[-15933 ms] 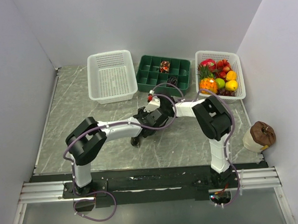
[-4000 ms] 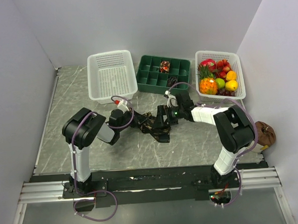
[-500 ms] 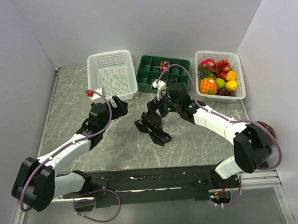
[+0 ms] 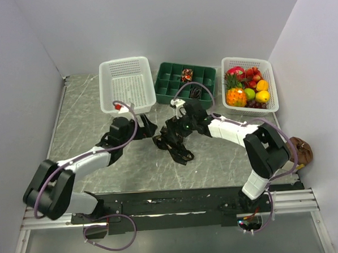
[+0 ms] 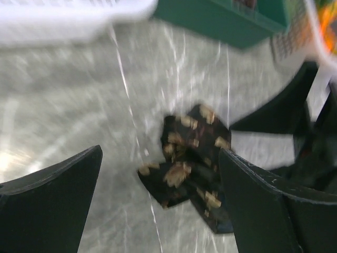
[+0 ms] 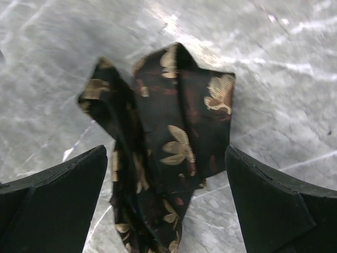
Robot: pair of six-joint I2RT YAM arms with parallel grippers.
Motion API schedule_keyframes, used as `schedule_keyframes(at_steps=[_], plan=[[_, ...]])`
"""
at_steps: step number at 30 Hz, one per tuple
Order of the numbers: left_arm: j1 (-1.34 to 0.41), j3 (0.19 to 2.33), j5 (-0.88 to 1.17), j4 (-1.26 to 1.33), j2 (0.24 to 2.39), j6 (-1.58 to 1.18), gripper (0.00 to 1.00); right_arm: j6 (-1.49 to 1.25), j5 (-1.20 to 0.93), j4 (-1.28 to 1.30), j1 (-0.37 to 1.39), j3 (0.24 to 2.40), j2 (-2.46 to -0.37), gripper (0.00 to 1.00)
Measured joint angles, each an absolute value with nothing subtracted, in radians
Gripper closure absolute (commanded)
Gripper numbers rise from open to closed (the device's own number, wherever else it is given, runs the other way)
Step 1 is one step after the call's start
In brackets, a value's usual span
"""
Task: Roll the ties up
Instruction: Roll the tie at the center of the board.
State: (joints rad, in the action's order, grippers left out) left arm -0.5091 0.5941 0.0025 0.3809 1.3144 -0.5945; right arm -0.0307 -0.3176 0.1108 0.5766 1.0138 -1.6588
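A black-brown tie [image 4: 176, 149] with tan leaf marks lies crumpled in a loose heap on the marble table [image 4: 88, 108]. My right gripper [image 4: 172, 135] hangs open right over the heap. In the right wrist view the tie [image 6: 167, 138] lies between the spread fingers [image 6: 58, 203], untouched. My left gripper [image 4: 147, 126] is open just left of the heap; in its blurred view the tie [image 5: 190, 158] lies ahead between the fingertips [image 5: 253, 200]. A reddish rolled tie [image 4: 186, 75] and a dark one [image 4: 195, 91] sit in the green tray [image 4: 172, 88].
An empty white basket [image 4: 127, 86] stands at the back left. A white basket of toy fruit [image 4: 248, 87] is at the back right. A brown and white object [image 4: 294, 153] sits at the table's right edge. White walls close in three sides.
My left arm has swung right, bringing its open gripper close to the tie. The right arm has drawn back slightly over the heap. Earlier both grippers were closed at the crumpled tie; now it lies free.
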Motion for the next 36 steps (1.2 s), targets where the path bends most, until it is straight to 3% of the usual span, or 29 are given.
schedule_keyframes(at_steps=[9,15,20,25,29,36], plan=[[-0.589,0.594,0.062,0.421,1.457,-0.67,0.01,-0.102,-0.39,0.083,0.463,1.016,-1.7,0.0],[-0.613,0.595,0.039,0.418,1.493,-0.74,0.07,-0.131,-0.508,0.075,0.432,1.038,-1.772,0.01],[-0.629,0.595,0.033,0.425,1.543,-0.793,0.22,-0.162,-0.627,0.053,0.429,1.047,-1.847,0.01],[-0.64,0.595,0.033,0.476,1.601,-0.843,0.54,-0.179,-0.703,0.043,0.427,1.047,-1.852,0.01],[-0.641,0.592,0.033,0.529,1.635,-0.877,0.62,-0.191,-0.746,0.028,0.427,1.037,-1.852,0.01],[-0.641,0.592,0.028,0.59,1.707,-0.915,0.64,-0.189,-0.775,0.019,0.427,1.022,-1.852,0.01]])
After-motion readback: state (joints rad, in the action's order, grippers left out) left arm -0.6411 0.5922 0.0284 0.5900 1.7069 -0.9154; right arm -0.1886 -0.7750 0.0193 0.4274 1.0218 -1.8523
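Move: The tie's rolled bundle lies about 10 cm to the right of my left hand, some 2 cm back and 11 cm below it. From my right hand it is only about 2 cm left, 1 cm back and 5 cm down. Its loose tail reaches to roughly 9 cm back and 3 cm right of the right hand. About 20 cm ahead of my left hand are the white basket, 6 cm left, and the green tray, 17 cm right. I drop my left hand about 10 cm and bring it some 7 cm right and a little back onto the bundle's left edge, fingertips tipping down, and close the wide-open fingers to pinch the cloth. My open right hand first edges 3–4 cm forward and right, then comes back left and down to straddle the bundle, turning about 25 degrees so its fingers point more to the left. ##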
